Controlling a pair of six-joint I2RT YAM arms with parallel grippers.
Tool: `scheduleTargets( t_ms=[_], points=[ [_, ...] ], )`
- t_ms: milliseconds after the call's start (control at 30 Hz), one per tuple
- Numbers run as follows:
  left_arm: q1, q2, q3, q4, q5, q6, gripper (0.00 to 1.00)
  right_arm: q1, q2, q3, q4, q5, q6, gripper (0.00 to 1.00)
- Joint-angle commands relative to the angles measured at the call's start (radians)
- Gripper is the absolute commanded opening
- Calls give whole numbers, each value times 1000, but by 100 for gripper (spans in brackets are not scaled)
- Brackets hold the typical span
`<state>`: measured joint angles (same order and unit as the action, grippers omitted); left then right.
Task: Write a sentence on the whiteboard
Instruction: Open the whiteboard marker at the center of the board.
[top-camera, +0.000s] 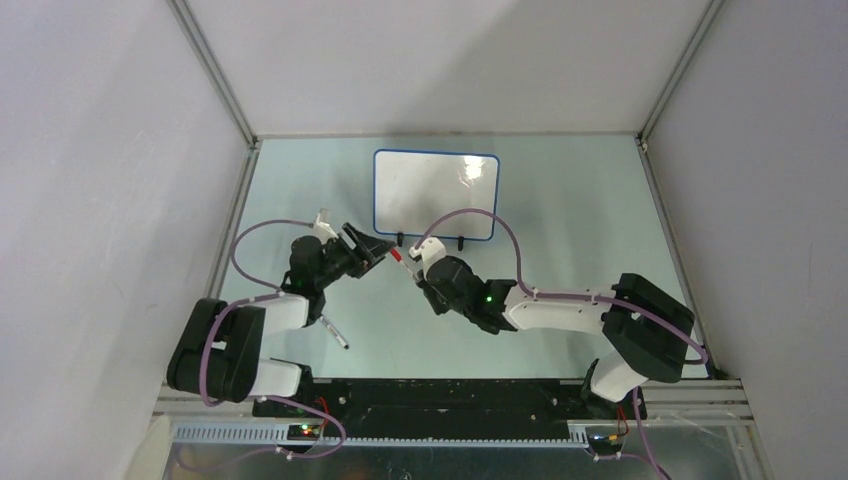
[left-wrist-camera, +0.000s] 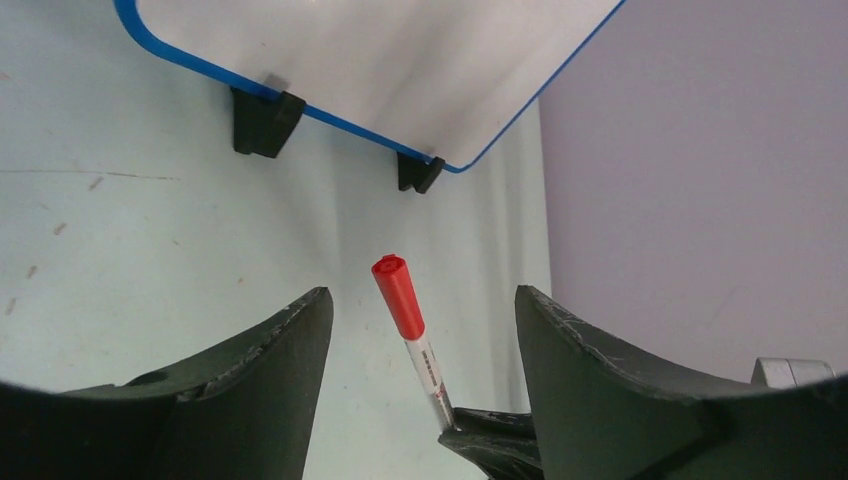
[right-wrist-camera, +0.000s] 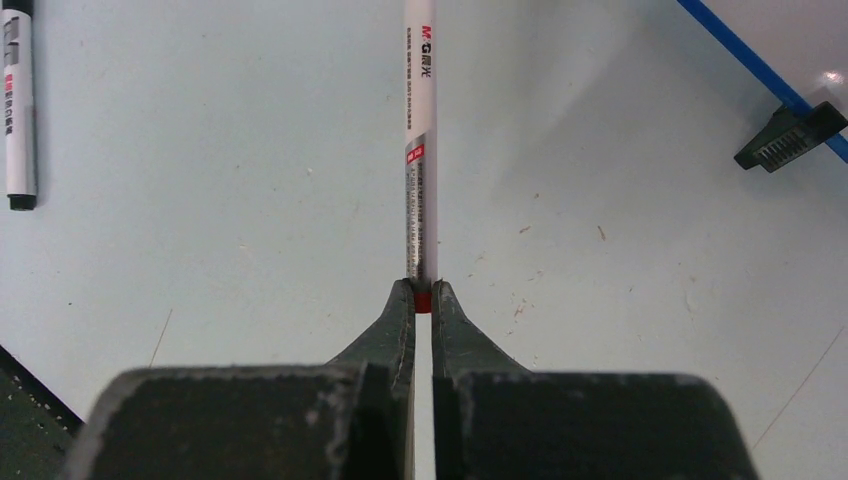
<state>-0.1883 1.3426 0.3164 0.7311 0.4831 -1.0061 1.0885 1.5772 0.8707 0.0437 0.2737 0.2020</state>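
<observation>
The whiteboard (top-camera: 436, 195) stands on two black clip feet at the back of the table, blue-rimmed; its face looks blank with a glare patch, and no sentence shows on it. My right gripper (top-camera: 422, 272) (right-wrist-camera: 421, 290) is shut on the tail end of a red-capped marker (top-camera: 400, 258) (right-wrist-camera: 420, 150), which points toward the left arm. My left gripper (top-camera: 372, 250) (left-wrist-camera: 420, 295) is open, its fingers standing apart on either side of the marker's red cap (left-wrist-camera: 398, 297) without touching it. The board's lower edge (left-wrist-camera: 340, 122) lies just beyond.
A second marker with a black cap (top-camera: 335, 333) (right-wrist-camera: 18, 100) lies on the table near the left arm's base. One clip foot (right-wrist-camera: 790, 138) of the board shows at the right of the right wrist view. Grey walls enclose the table on three sides.
</observation>
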Motion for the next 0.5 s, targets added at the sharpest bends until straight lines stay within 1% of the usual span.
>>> scheduleTargets(
  t_ms=[0, 167, 233, 300, 333, 367, 400, 433, 467],
  points=[
    [-13, 37, 32, 115, 61, -58, 70, 12, -46, -9, 65, 33, -18, 0],
    [-21, 86, 41, 150, 79, -76, 61, 16, -48, -14, 75, 33, -24, 0],
    [-25, 99, 43, 167, 82, -80, 51, 17, -48, -16, 80, 31, -24, 0],
    [-29, 111, 45, 181, 86, -83, 32, 17, -46, -15, 83, 31, -26, 0],
    [-31, 113, 47, 184, 89, -86, 27, 17, -44, -16, 84, 33, -26, 0],
    [-30, 119, 48, 189, 91, -88, 18, 17, -44, -16, 83, 34, -27, 0],
    [-32, 121, 49, 192, 94, -89, 14, 17, -44, -16, 82, 34, -26, 0],
    [-32, 125, 51, 193, 96, -91, 5, 18, -46, -16, 81, 38, -27, 0],
    [-31, 128, 51, 194, 100, -93, 3, 18, -47, -16, 80, 38, -25, 0]
  ],
)
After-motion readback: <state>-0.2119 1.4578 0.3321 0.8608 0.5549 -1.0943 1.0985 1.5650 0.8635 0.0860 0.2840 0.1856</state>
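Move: The red cap of the held whiteboard marker sits almost in the left hand's open fingers, some 3 cm to its right, level fore and aft, about 1 cm below. The whiteboard's middle is about 17 cm ahead and 11 cm right, its left clip 7 cm ahead and 1 cm right, both roughly 8 cm lower. From the right hand, which grips the marker's tail end, the cap is about 7 cm ahead, 5 cm left and 5 cm higher. Rightwards, slowing over a last 2 cm or so and rolling about 5 degrees, the left hand brings its half-open fingers around the red cap and closes them, pinching it from both sides. The right hand keeps its grip on the marker's tail end, easing up about 1 cm and carrying the cap up between the left fingers. ##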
